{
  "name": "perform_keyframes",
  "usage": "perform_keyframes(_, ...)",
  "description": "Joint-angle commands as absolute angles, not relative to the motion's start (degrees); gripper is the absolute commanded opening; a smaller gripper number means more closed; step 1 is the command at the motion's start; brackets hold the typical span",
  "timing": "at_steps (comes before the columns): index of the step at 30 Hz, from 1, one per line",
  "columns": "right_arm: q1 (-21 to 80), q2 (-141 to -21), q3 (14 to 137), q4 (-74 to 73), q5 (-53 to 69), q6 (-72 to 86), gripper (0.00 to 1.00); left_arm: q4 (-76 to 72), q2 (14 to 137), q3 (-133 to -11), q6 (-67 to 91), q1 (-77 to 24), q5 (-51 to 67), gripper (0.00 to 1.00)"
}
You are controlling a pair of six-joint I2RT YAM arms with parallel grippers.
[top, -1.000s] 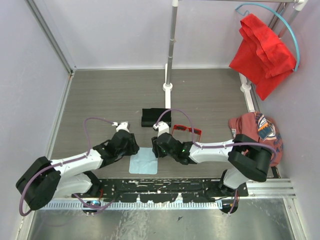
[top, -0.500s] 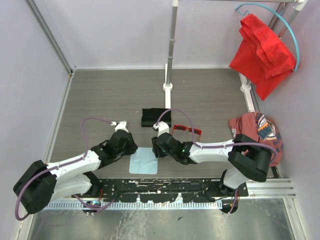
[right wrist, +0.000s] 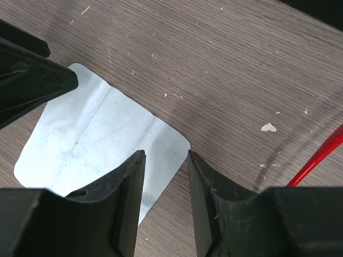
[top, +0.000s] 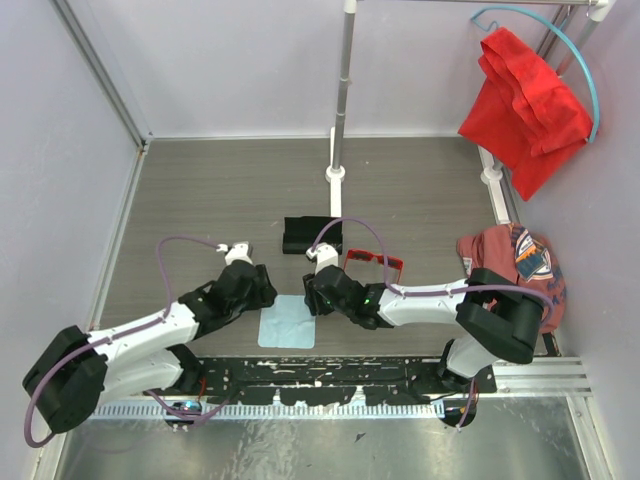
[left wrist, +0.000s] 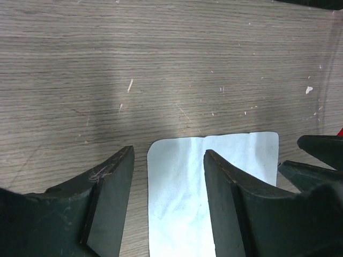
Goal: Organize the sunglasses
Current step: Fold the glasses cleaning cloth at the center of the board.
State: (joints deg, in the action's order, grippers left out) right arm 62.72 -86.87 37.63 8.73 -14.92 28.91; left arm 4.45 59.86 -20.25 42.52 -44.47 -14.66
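The red-framed sunglasses (top: 374, 262) lie on the table right of centre, just beyond my right arm; one slim red arm of the sunglasses (right wrist: 316, 160) shows in the right wrist view. A pale blue cloth (top: 288, 322) lies flat between the two grippers. My left gripper (left wrist: 167, 160) hovers open over the cloth's (left wrist: 214, 176) left corner, nothing between its fingers. Over the cloth's (right wrist: 91, 139) right corner my right gripper (right wrist: 165, 156) stands open and empty.
A black oblong case (top: 312, 236) lies behind the cloth, near the base of a metal pole (top: 336, 175). A reddish cap (top: 520, 262) sits at the right edge. A red garment (top: 525, 95) hangs on a rack at the back right.
The left gripper spread wider, then began to narrow, and has shifted slightly toward the cloth. The right arm and the sunglasses have not moved.
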Motion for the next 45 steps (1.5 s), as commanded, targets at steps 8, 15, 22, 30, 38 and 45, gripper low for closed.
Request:
perform_keyframes(8,62.58,-85.93,38.27,10.72,-15.68,29.77,0.43,3.15,63.98,-20.21,42.89,-44.7,-15.31,0.55)
perform_keyframes(15,62.58,-85.96,38.19,10.72,-15.82,29.78,0.43,2.33,65.23,-19.85,42.98,-44.74,-14.75,0.47)
perform_keyframes(22,62.58,-86.03,38.06,10.72,-16.04,29.86,0.43,1.69,65.83,-19.73,42.98,-44.73,-14.04,0.38)
perform_keyframes(30,62.58,-85.91,38.06,10.55,-16.34,29.88,0.43,1.66,65.83,-19.68,42.89,-44.68,-13.62,0.28)
perform_keyframes(38,62.58,-86.55,38.32,10.5,-16.39,29.86,0.43,1.76,65.48,-19.69,42.72,-44.69,-14.23,0.15)
perform_keyframes(45,62.49,-86.95,38.58,10.55,-16.37,29.84,0.42,1.08,65.41,-19.42,42.71,-44.67,-14.24,0.0)
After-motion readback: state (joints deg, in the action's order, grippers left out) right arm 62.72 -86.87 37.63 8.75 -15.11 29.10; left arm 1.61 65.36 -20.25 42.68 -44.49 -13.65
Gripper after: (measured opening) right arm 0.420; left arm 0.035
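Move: The cleaning cloth lies flat just under the left hand's parted fingers: its far left corner is almost directly below, some 2 cm down, its middle about 5 cm back and 4 cm to the right. The black case stands roughly 13 cm ahead and 9 cm right of the left hand, the red sunglasses about 7 cm ahead and 21 cm right. From the right hand, the cloth's middle is about 3 cm back and 5 cm left. Straight down by about 1.5 cm goes the left hand, most of it early, onto the far left corner of the cleaning cloth. There it stays nearly in place, barely tilting, while its fingers close slowly from well open to almost shut, pinching the cloth's edge at that corner. ##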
